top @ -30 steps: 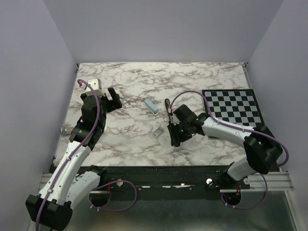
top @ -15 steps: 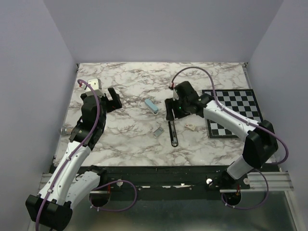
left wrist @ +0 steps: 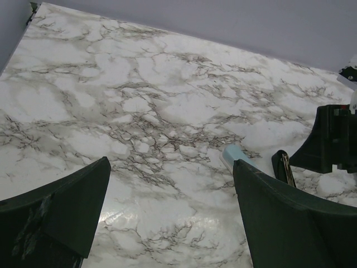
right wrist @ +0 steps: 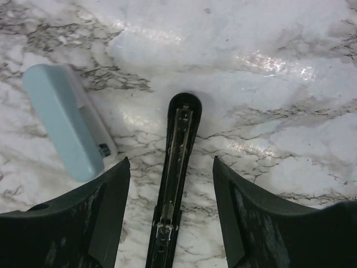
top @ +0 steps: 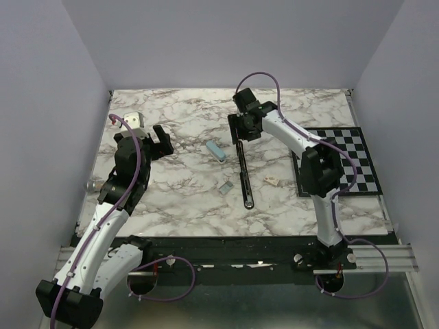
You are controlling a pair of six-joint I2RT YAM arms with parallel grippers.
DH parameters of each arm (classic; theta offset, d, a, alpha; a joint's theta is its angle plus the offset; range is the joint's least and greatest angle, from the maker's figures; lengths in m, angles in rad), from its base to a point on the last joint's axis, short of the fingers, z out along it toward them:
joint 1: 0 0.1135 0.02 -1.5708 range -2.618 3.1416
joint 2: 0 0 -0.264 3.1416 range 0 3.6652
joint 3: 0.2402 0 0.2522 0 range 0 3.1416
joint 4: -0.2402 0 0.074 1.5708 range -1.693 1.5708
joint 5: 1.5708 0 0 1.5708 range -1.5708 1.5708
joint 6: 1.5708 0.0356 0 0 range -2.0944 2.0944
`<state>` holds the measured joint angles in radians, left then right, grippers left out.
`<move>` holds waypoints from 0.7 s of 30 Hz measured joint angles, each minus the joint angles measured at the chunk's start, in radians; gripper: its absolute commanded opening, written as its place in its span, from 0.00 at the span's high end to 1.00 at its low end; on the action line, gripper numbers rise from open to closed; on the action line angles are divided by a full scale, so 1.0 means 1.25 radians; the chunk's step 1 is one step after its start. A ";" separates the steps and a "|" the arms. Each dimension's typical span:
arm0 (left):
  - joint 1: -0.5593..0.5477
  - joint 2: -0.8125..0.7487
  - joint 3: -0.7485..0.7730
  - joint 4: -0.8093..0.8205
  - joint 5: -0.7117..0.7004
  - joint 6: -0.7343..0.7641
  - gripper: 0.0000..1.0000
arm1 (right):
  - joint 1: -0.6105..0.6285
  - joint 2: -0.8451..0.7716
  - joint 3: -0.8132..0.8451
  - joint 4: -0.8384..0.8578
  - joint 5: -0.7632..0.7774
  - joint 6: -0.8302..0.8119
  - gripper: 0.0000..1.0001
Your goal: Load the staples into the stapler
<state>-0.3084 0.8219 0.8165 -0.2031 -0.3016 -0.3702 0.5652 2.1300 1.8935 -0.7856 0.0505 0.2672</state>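
Note:
The black stapler (top: 243, 175) lies opened out flat on the marble table, a long thin strip running from near to far. Its silvery channel (right wrist: 179, 146) faces up in the right wrist view. My right gripper (top: 241, 132) hovers over the stapler's far end (right wrist: 184, 106), open, its fingers (right wrist: 114, 201) standing on either side of the stapler and clear of it. The staples (top: 225, 186) are a tiny grey block on the table just left of the stapler. My left gripper (top: 160, 140) hangs wide open over bare marble at the left, holding nothing (left wrist: 173, 173).
A light blue box (top: 215, 151) lies left of the stapler's far end (right wrist: 67, 120) (left wrist: 233, 153). A small beige piece (top: 272, 181) sits right of the stapler. A checkerboard mat (top: 346, 161) covers the right side. A silvery object (top: 134, 118) stands at the far left.
My right gripper has travelled along the stapler from its near end to its far end and opened a little wider. The stapler, the staples and the left arm have stayed put.

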 measured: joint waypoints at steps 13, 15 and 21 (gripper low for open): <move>0.000 0.009 0.000 0.002 0.056 0.000 0.01 | -0.024 0.164 0.146 -0.038 -0.001 -0.005 0.45; 0.000 0.019 0.000 0.005 0.074 0.000 0.01 | -0.024 0.182 0.151 -0.038 -0.009 -0.006 0.46; -0.005 0.052 0.000 0.018 0.133 -0.001 0.01 | -0.024 0.220 0.156 -0.042 -0.018 -0.013 0.72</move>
<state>-0.3145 0.8867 0.8165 -0.1810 -0.1352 -0.3714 0.5346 2.4054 2.0888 -0.8387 0.0284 0.2516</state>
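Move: The far, rounded end of the opened black stapler lies about 3 cm ahead of the right hand, level with it sideways and some 8 cm below; the rest runs back towards the robot. At about that same depth, the pale-blue case is roughly 8 cm to the left, the staple strips are about 15 cm back and 4 cm left, and the small tan block is some 13 cm back and 12 cm right. From the left hand, the stapler's far end is about 14 cm ahead, 27 cm right and 25 cm below. The stapler's far end is what the right hand comes down on: it sinks about 8 cm, easing some 3 cm forward in the first half and then going nearly straight down, while the fingers narrow from wide to about half open and come against the end's two sides. Meanwhile the open, empty left hand drifts about 3 cm right and a little down, turning some 10 degrees clockwise. ##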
